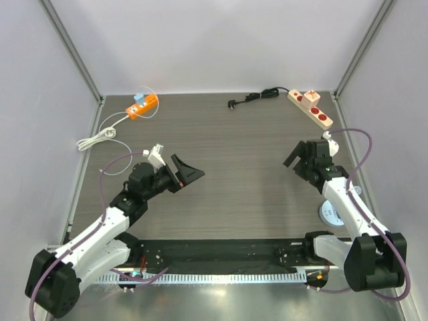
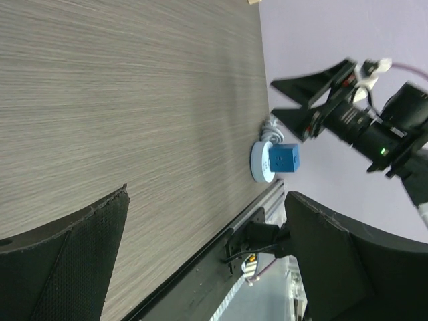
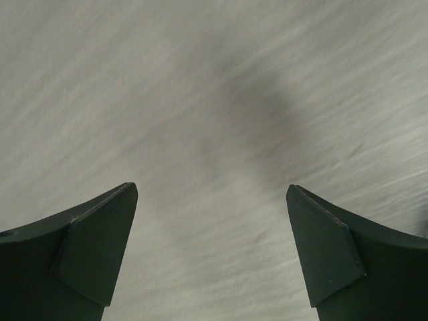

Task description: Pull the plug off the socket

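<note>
An orange socket strip [image 1: 143,105] lies at the far left with a pale blue plug [image 1: 139,98] in it and a white cable [image 1: 100,134] trailing off. A beige socket strip [image 1: 311,108] with red outlets lies at the far right, a beige plug block [image 1: 311,97] seated on it. In the left wrist view a blue cube plug [image 2: 285,158] sits on a round white socket [image 2: 262,162] by the table's edge. My left gripper [image 1: 187,175] [image 2: 207,194] hangs open over mid-table, holding nothing. My right gripper [image 1: 295,160] [image 3: 212,188] is open over bare wood.
A black cable with a loose plug [image 1: 232,103] runs from the beige strip along the back. The round white socket [image 1: 331,215] lies beside the right arm's forearm. A black rail [image 1: 221,251] spans the near edge. Walls close in the table on three sides.
</note>
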Robot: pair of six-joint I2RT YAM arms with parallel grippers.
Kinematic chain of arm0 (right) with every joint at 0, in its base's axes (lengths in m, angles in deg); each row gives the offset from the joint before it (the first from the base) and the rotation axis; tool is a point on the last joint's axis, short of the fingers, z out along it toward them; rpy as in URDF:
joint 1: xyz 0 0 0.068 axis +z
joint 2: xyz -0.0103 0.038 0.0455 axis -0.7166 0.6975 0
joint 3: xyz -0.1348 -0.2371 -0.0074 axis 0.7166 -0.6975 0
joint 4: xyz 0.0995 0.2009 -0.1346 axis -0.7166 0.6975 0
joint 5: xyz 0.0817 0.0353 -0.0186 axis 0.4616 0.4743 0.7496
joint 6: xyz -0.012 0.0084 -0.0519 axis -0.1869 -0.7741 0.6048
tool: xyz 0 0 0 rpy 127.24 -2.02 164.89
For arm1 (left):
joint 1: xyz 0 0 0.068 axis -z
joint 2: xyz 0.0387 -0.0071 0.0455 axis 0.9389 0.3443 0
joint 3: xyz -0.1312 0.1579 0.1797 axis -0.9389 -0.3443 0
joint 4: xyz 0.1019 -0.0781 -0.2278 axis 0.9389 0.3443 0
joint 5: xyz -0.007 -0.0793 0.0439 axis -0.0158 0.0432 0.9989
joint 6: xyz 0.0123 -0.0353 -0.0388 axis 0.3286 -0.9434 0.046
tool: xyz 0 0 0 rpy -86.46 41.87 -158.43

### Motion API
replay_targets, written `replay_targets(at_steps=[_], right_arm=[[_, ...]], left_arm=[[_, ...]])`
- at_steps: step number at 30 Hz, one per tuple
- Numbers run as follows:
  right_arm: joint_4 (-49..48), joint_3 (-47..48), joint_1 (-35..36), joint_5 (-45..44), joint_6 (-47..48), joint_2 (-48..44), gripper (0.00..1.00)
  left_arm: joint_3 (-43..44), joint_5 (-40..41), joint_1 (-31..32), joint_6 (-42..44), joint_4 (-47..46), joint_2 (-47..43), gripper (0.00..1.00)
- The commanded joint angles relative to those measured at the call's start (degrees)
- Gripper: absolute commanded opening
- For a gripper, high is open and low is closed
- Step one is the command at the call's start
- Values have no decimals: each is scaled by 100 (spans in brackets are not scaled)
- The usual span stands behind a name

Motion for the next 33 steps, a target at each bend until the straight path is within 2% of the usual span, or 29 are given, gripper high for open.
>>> replay_targets(at_steps=[1,6,10,11,20,25,33], right_arm=[[-42,819,-150,-1178,236,235,100],[160,1357,-352,-1742,26,534,100],[502,1481,-414,-2638,-264,525,100],[599,1489,-649,-2814,-430,552,100],[767,1190,-1889,-2218,-221,1035,99],[845,1295,-2382,-2455,69,1219,100],[872,1103,-3270,-1787,183,1510,100]], left_arm=[[275,-709,7,94,-758,342,100],[161,-1220,25,-20,-996,361,100],[55,-1527,51,-64,-812,54,100],[47,-1563,51,-64,-663,0,100],[-24,-2126,174,-354,-399,-588,100],[117,-2082,578,-284,-222,-721,100],[275,-2038,851,-65,85,-651,100]])
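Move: From the right hand, the blue plug block lies about 12 cm to the right, 12 cm back and 7 cm lower. The round white socket that it sits on is centred roughly 9 cm to the right and 14 cm back; the coiled grey cord is some 14 cm right and 8 cm back. The same blue block is about 54 cm to the left hand's right, 7 cm back and 15 cm lower. Swinging right by about 20 cm, the open right hand first arcs forward and up about 5 cm, then draws back and sinks again towards the blue block and round socket, turning clockwise and tipping its fingers downward. The left hand, also open, retreats about 10 cm, rises and drifts right while turning some 25 degrees clockwise. Neither touches anything. ##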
